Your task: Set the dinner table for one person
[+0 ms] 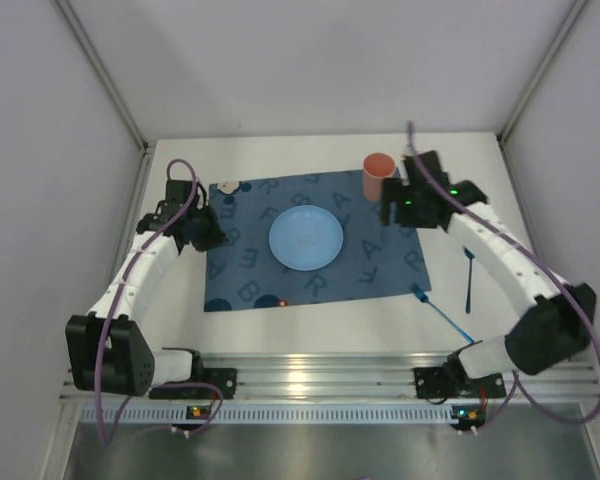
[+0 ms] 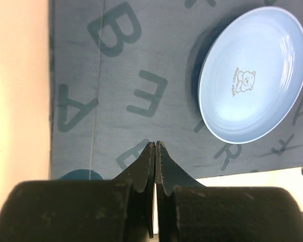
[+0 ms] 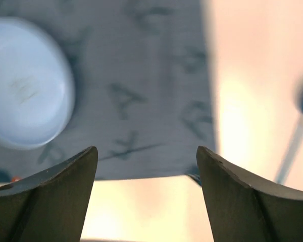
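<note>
The dinner table (image 1: 320,335) is a white top carrying a dark blue letter-printed placemat (image 1: 370,265). A light blue plate (image 1: 305,238) lies at the mat's middle, and it also shows as the plate (image 2: 252,75) and the plate (image 3: 25,80). An orange cup (image 1: 378,175) stands upright at the mat's far right corner. Just in front of the cup hangs my right gripper (image 1: 389,208), and the right gripper (image 3: 147,156) is open with nothing between its fingers. Over the mat's left edge, my left gripper (image 1: 209,236) is empty, and the left gripper (image 2: 155,146) is shut.
Two blue utensils lie on the table right of the mat: one straight (image 1: 467,280), one slanted (image 1: 442,312) near the mat's front right corner. A pale cartoon face is printed on the mat's far left corner. White walls enclose the table on three sides.
</note>
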Available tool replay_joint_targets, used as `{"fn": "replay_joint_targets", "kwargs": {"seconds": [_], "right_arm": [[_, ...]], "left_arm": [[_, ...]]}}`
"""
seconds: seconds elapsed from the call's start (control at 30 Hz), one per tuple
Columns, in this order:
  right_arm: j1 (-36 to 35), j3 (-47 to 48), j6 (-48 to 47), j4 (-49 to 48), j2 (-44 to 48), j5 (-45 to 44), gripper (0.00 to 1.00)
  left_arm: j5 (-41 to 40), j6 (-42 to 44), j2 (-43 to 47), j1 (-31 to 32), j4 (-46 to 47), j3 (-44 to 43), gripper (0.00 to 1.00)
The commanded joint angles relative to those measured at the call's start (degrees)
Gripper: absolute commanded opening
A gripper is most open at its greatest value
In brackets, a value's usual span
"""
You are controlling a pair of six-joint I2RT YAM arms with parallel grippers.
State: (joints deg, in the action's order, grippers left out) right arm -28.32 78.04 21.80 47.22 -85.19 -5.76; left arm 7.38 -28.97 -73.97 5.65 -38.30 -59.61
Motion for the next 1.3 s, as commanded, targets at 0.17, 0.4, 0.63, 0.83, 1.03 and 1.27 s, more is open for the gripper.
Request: {"fn": "replay_joint_targets", "kwargs": {"seconds": [0.17, 0.4, 0.63, 0.83, 1.03, 1.27], "right_arm": [[30.8, -22.6, 4.8, -1.2, 12.4, -3.8, 0.74], [39.5, -22.2, 2.5, -5.4, 2.8, -4.7, 0.65], [43.3, -19.9, 0.0, -9.9, -4.5, -4.6, 0.56], [43.3, -20.1, 0.3, -13.1, -9.7, -3.5, 0.46], [43.3, -19.7, 0.3, -15.1, -13.2, -4.3, 0.24], [43.2, -17.4, -0.1, -14.2, -14.4, -3.1, 0.00]], "left_arm": [[6.2, -1.2, -5.6, -0.2, 6.0, 0.5, 0.00], [7.5, -0.1, -9.6, -0.2, 6.0, -2.5, 0.00], [6.7, 0.2, -9.7, -0.2, 6.0, -1.7, 0.00], [6.0, 0.1, -9.8, -0.2, 5.5, -1.8, 0.00], [5.5, 0.2, -9.7, -0.2, 4.8, -1.9, 0.00], [5.2, 0.8, -10.7, -0.2, 3.8, -3.8, 0.00]]}}
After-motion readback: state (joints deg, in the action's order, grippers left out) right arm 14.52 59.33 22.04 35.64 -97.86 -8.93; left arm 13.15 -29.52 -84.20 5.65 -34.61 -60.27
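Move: The open right hand is about 18 cm above the table. The middle of the spoon lies some 26 cm to its right and 7 cm back, with the bowl at the far end. The fork lies about 16 cm back and 17 cm right of the hand. The cup stands 18 cm ahead and 2 cm right, and the plate is 17 cm left and 6 cm ahead. From the left hand, the spoon is some 62 cm right and 6 cm back. The right hand sweeps fast to the right, some 26 cm, drawing back about 6 cm at first and sinking about 16 cm onto the spoon while the wrist turns some 45 degrees clockwise and tips about 20 degrees steeper. Its last reach eases about 4 cm forward again as the wide-open fingers shut and pinch the handle just behind the bowl, while the left hand, fingers still shut, sinks about 4 cm beside the plate. ##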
